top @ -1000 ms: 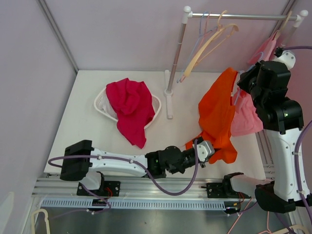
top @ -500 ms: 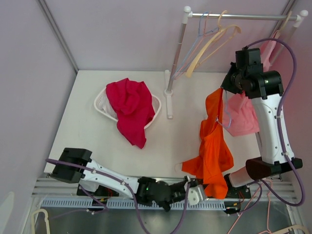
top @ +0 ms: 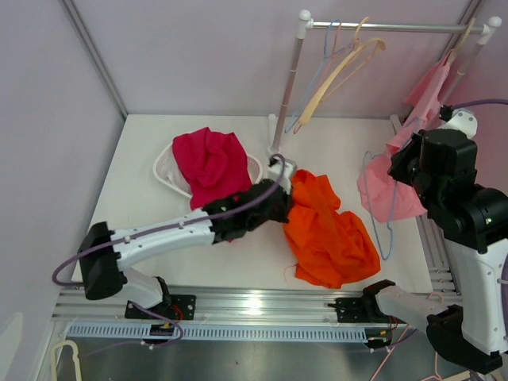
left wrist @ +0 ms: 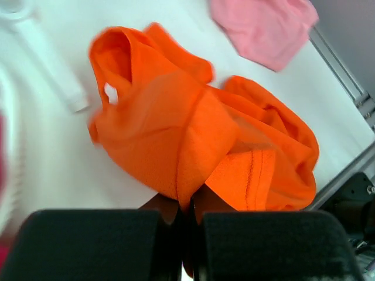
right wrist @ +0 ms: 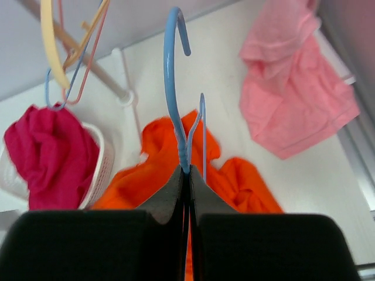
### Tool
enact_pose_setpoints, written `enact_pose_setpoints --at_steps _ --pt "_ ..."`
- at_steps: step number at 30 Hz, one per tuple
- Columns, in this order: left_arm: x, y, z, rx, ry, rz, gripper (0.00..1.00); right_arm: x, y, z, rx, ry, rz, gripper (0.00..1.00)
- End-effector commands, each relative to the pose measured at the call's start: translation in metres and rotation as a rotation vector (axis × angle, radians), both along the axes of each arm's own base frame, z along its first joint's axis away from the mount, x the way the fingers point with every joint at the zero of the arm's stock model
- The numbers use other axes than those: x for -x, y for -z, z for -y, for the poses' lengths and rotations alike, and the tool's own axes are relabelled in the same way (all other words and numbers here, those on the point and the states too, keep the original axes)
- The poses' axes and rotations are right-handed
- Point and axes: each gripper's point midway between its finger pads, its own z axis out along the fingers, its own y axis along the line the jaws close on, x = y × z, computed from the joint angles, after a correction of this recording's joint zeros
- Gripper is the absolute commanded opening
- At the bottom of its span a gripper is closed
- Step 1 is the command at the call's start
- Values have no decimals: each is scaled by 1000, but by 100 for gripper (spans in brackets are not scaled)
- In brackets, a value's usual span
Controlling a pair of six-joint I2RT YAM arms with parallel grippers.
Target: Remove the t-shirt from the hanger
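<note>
The orange t-shirt (top: 327,234) lies crumpled on the white table, off the hanger. My left gripper (top: 284,205) is shut on a fold of its left edge; in the left wrist view the fold (left wrist: 193,146) runs into the closed jaws of that gripper (left wrist: 187,211). My right gripper (right wrist: 188,175) is shut on the neck of a bare blue wire hanger (right wrist: 173,88) and holds it in the air above the shirt (right wrist: 234,181). In the top view the hanger (top: 387,230) hangs beside the right arm (top: 436,171), whose wrist hides the fingers.
A white basket (top: 164,176) holding a red garment (top: 213,171) stands at the left. The rack's pole (top: 287,95) and base (top: 275,171) stand behind the shirt. Several empty hangers (top: 341,59) hang on the rail. A pink shirt (top: 397,186) hangs at the right.
The orange shirt came off the blue hanger. My left arm swung it from the table's near edge to the middle. My right arm moved toward the table's near edge with the bare hanger.
</note>
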Motion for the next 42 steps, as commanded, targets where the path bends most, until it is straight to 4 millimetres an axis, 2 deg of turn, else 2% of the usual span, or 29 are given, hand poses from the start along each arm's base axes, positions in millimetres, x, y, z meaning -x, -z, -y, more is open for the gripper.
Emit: enact_pose_setpoints --at_steps 1,2,3,4,6,7,8,10,11,13,14,15,16,20,21,24,26,27,29,30,31,32,33,35,36,38,39,41,42 --pt "7 -72 -42 163 25 -86 1 -34 -25 18 69 134 137 0" --pt "6 -81 -47 149 36 -74 1 -39 -28 19 79 148 151 0" --pt "3 -111 -53 151 51 -25 0 -45 -31 21 89 164 163 0" --pt "-1 -108 -70 84 19 -37 1 -54 -42 22 83 177 204 0" --pt "-13 -164 -87 124 -18 41 1 -81 -52 26 96 199 244 0" --pt "-25 -164 -105 95 -60 19 1 -89 -60 27 89 195 267 0" --pt "-35 -209 -111 165 -76 67 1 -101 -63 24 76 163 275 0" --pt "-70 -229 -139 182 -157 100 1 -132 -72 33 69 183 296 0" --pt "-80 -259 -144 236 -160 158 1 -143 -74 36 68 188 300 0" --pt "-130 -279 -153 231 -214 239 1 -177 -68 39 71 187 290 0" --pt "-140 -323 -162 282 -243 342 1 -182 -86 38 64 179 334 0" --pt "-173 -344 -171 286 -292 419 1 -200 -81 37 68 179 329 0" --pt "-171 -386 -187 349 -325 523 1 -206 -87 36 66 178 346 0" --pt "-190 -432 -238 472 -406 687 1 -228 -117 32 68 155 453 0" --pt "-204 -427 -249 503 -395 702 1 -230 -129 32 68 154 496 0" --pt "-208 -435 -272 498 -418 731 1 -245 -136 33 76 152 542 0" --pt "-228 -406 -271 434 -440 667 1 -256 -135 32 78 140 560 0" --pt "-250 -367 -266 385 -450 583 1 -260 -138 31 74 134 580 0" --pt "-255 -347 -271 368 -490 545 1 -276 -132 26 61 104 576 0" --pt "-273 -291 -269 322 -509 428 1 -281 -124 26 59 95 549 0" --pt "-275 -282 -269 328 -516 415 1 -281 -133 24 49 88 568 0" --pt "-269 -278 -269 339 -516 403 1 -294 -119 20 44 72 536 0" --pt "-276 -227 -266 320 -538 287 1 -298 -114 19 38 66 525 0" --pt "-273 -199 -270 359 -602 189 1 -306 -103 16 33 50 508 0" --pt "-270 -148 -272 363 -669 60 1 -312 -97 14 28 40 502 0" --pt "-265 -109 -281 357 -777 -32 0 -319 -90 11 24 28 491 0" --pt "-255 -55 -284 339 -838 -154 1 -325 -83 9 24 12 480 0" --pt "-251 -23 -287 323 -886 -218 0 -329 -78 8 21 2 471 0" --pt "-240 12 -295 292 -954 -301 0 -331 -75 8 22 -5 465 0"
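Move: My left hand already holds the orange t-shirt. The basket with the crimson shirt in it lies about 30 cm ahead, 28 cm left and 20 cm lower; the rack's left foot is some 34 cm straight ahead. From my right hand, which holds the emptied blue hanger, the free stretch of rail is about 35 cm straight ahead and 8 cm up, with the wooden hanger's hook 7 cm left of that spot. I swing the orange shirt up and over in an arc with my left hand, rising about 40 cm while going forward and left, then sinking as far again over the basket, wrist turning some 45 degrees counter-clockwise, fingers still shut on the cloth. Meanwhile my right hand carries the blue hanger about 33 cm forward to the rail, tipping its fingers up and rising, then lowering the hook at the rail. ##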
